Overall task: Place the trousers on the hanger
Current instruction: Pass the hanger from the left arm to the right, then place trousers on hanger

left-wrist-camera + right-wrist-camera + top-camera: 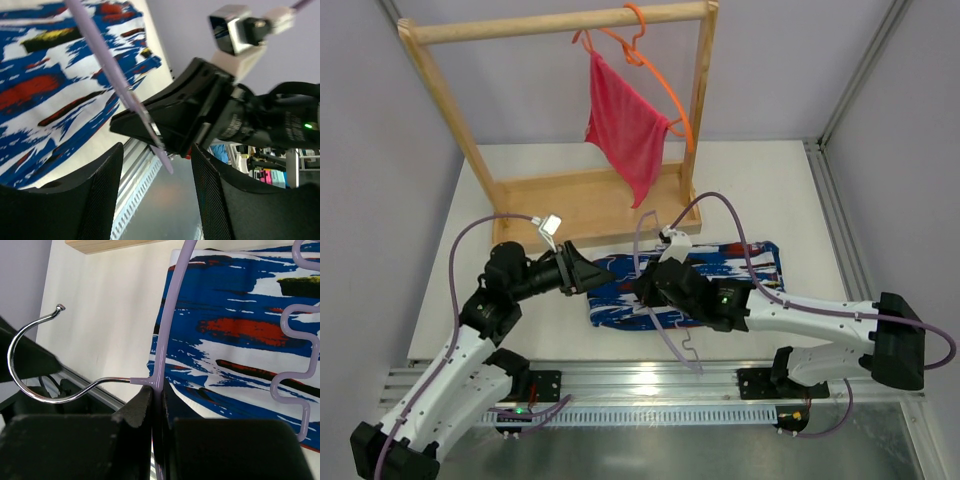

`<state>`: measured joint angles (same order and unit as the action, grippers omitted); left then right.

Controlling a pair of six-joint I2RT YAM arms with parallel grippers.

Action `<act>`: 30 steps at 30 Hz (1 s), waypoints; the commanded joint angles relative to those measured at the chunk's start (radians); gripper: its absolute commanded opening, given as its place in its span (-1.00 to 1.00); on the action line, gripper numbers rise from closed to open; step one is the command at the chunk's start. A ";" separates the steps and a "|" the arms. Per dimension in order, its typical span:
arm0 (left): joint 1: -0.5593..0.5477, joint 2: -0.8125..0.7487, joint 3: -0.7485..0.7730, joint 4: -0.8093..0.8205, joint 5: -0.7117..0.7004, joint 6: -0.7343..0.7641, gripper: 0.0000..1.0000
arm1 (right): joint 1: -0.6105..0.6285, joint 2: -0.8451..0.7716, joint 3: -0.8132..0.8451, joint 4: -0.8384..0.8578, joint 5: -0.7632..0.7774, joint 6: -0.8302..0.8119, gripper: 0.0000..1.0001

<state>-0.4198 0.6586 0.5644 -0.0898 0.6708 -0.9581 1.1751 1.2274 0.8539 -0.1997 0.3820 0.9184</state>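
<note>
The trousers (720, 270) lie flat on the table, in a blue, white, red and black print; both wrist views show them (45, 90) (240, 330). My right gripper (642, 290) (157, 395) is shut on the pale lilac hanger (165, 330) at its neck, just past the metal hook (30, 385), and holds it over the trousers' left edge. One notched arm of the hanger (115, 75) runs down toward the table's near edge. My left gripper is open, and the hanger is still beyond its fingertips.
A wooden rack (590, 205) stands at the back of the table, with an orange hanger (665, 85) and a pink cloth (625, 125) on its bar. A metal rail (640, 380) runs along the near edge. Purple cables loop from both arms.
</note>
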 commanded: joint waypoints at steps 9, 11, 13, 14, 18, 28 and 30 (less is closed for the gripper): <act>-0.019 0.024 0.042 -0.122 -0.138 0.024 -0.19 | -0.002 0.078 0.108 0.060 0.028 -0.030 -0.87; -0.020 0.030 0.042 -0.113 -0.137 0.018 -0.30 | -0.002 0.090 0.111 0.039 0.021 -0.038 -0.85; -0.022 0.041 0.049 -0.116 -0.134 0.015 -0.47 | 0.000 0.110 0.119 0.023 0.020 -0.041 -0.82; -0.020 0.053 0.051 -0.120 -0.128 0.016 -0.59 | 0.001 0.116 0.122 0.011 0.018 -0.046 -0.81; -0.028 0.059 0.060 -0.148 -0.146 0.012 -0.99 | 0.001 0.136 0.125 -0.001 0.018 -0.056 -0.74; -0.040 0.081 0.143 -0.248 -0.249 -0.028 -0.99 | 0.075 0.237 0.310 -0.256 0.165 -0.173 0.01; -0.045 0.085 0.158 -0.249 -0.263 -0.039 -0.99 | 0.118 0.271 0.353 -0.286 0.208 -0.184 0.07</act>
<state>-0.4557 0.7406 0.6617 -0.3363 0.4435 -0.9707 1.2453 1.4723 1.1336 -0.4015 0.4843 0.7914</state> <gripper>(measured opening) 0.009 0.529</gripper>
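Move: The right fingers are shut on the lavender hanger at its neck. Its metal hook lies from the open left fingers some 3 cm to the right, level fore and aft and about 1 cm lower, and from the right hand about 4 cm left, 2 cm ahead and 1 cm up. From the left hand, the folded trousers lie roughly 18 cm right, 4 cm back and 18 cm below; the rack's wooden base is about 14 cm ahead, 3 cm left and 17 cm below. The left hand sinks about 3 cm and eases a couple of centimetres forward, its wrist turning nearly 20 degrees, while its fingers close fully and pinch the wire of the hook. The right hand brings the hanger's neck some 3 cm left towards it, dipping a little on the way and coming back up, then opens its fingers to about half around the neck and rolls some 15 degrees, left side down. ##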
